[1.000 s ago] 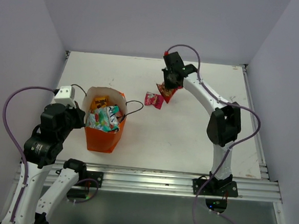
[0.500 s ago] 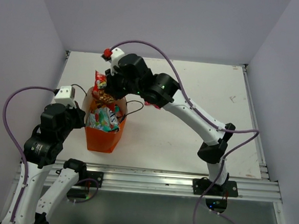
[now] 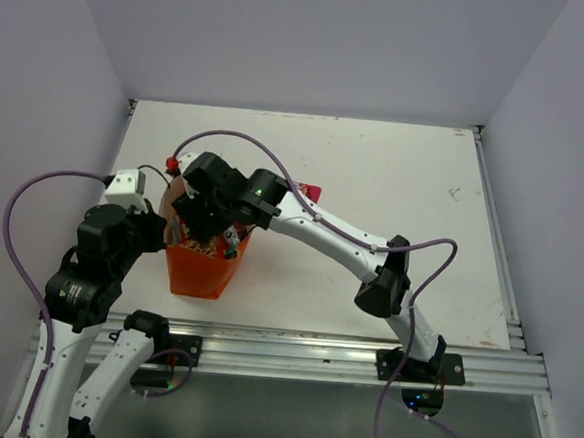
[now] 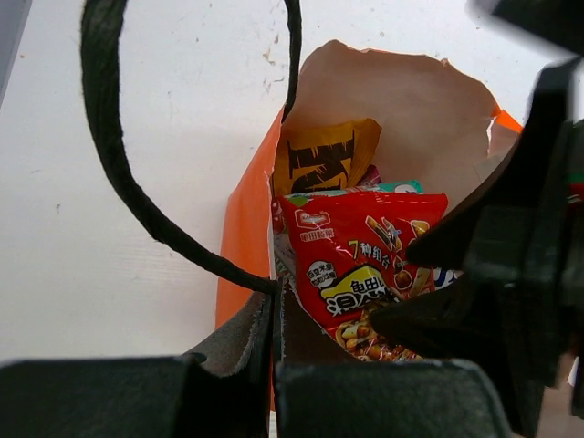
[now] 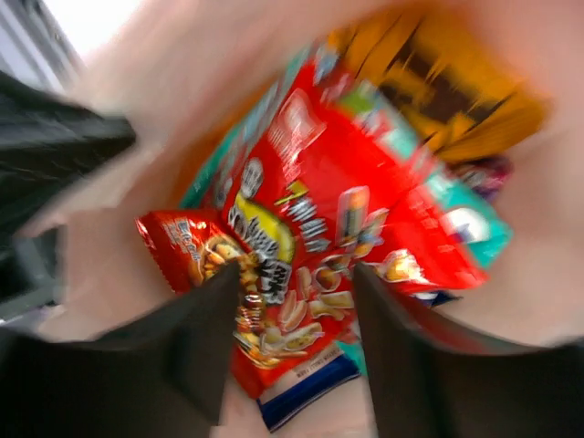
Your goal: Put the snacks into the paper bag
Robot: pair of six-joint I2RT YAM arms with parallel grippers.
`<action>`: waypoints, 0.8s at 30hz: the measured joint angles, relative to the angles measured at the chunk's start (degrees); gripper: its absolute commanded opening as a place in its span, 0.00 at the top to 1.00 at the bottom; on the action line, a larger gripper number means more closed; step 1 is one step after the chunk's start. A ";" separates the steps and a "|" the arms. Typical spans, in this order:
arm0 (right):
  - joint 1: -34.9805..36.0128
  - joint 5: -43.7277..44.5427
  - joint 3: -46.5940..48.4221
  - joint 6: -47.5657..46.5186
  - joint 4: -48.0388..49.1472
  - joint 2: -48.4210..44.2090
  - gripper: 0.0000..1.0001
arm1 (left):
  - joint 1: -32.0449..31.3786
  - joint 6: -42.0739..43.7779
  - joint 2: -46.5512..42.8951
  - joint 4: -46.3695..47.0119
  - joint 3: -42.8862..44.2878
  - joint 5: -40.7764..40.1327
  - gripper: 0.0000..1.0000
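Note:
The orange paper bag stands upright at the front left. My left gripper is shut on the bag's near wall, next to a dark cord handle. My right gripper is down in the bag's mouth, jaws open. A red snack packet lies loose between and below its fingers. Also in the bag are a smaller red packet, an orange-yellow packet and a teal one. A small pink packet lies on the table behind the right arm.
The white table ends at a metal rail in front, with grey walls on three sides. My right arm stretches across the table's middle from its base at the front right.
My right arm swung from the back of the table to the bag with the red packet, lowered it inside and opened its jaws. The left gripper kept its hold on the bag.

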 measured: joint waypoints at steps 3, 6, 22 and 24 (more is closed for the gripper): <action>-0.07 4.46 6.38 -1.64 -1.44 0.31 0.31 | 0.00 0.00 -0.22 -0.09 0.00 0.17 1.00; -1.33 8.48 7.74 -2.64 0.17 -3.28 0.31 | 0.00 0.00 -0.26 -0.11 0.00 0.37 1.00; -28.96 8.28 -21.64 -0.15 15.69 -9.66 0.31 | 0.00 0.00 -0.26 -0.07 0.00 0.83 1.00; -28.76 6.82 -24.81 0.20 16.39 -4.96 0.32 | 0.00 0.00 -0.26 -0.07 0.00 0.83 1.00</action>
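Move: The pink snack packet, next for the right hand, lies on the table about 22 cm ahead of this hand, some 20 cm to its right and 14 cm below. The hand is still inside the paper bag, whose middle is level ahead, about 2 cm right and 7 cm below; the red snack packet lies right under the fingers, about 4 cm down. From the left hand the pink packet is roughly 23 cm ahead, 27 cm right and 17 cm below. Leaving the red packet inside the bag, the right hand's already part-open fingers spread further and come clear. The hand rises some 16 cm while swinging forward and right over the bag's rim, turning about 35 degrees clockwise, then drops steeply towards the pink packet, stopping short of touching it. The left hand stays put, shut on the bag's left rim. ##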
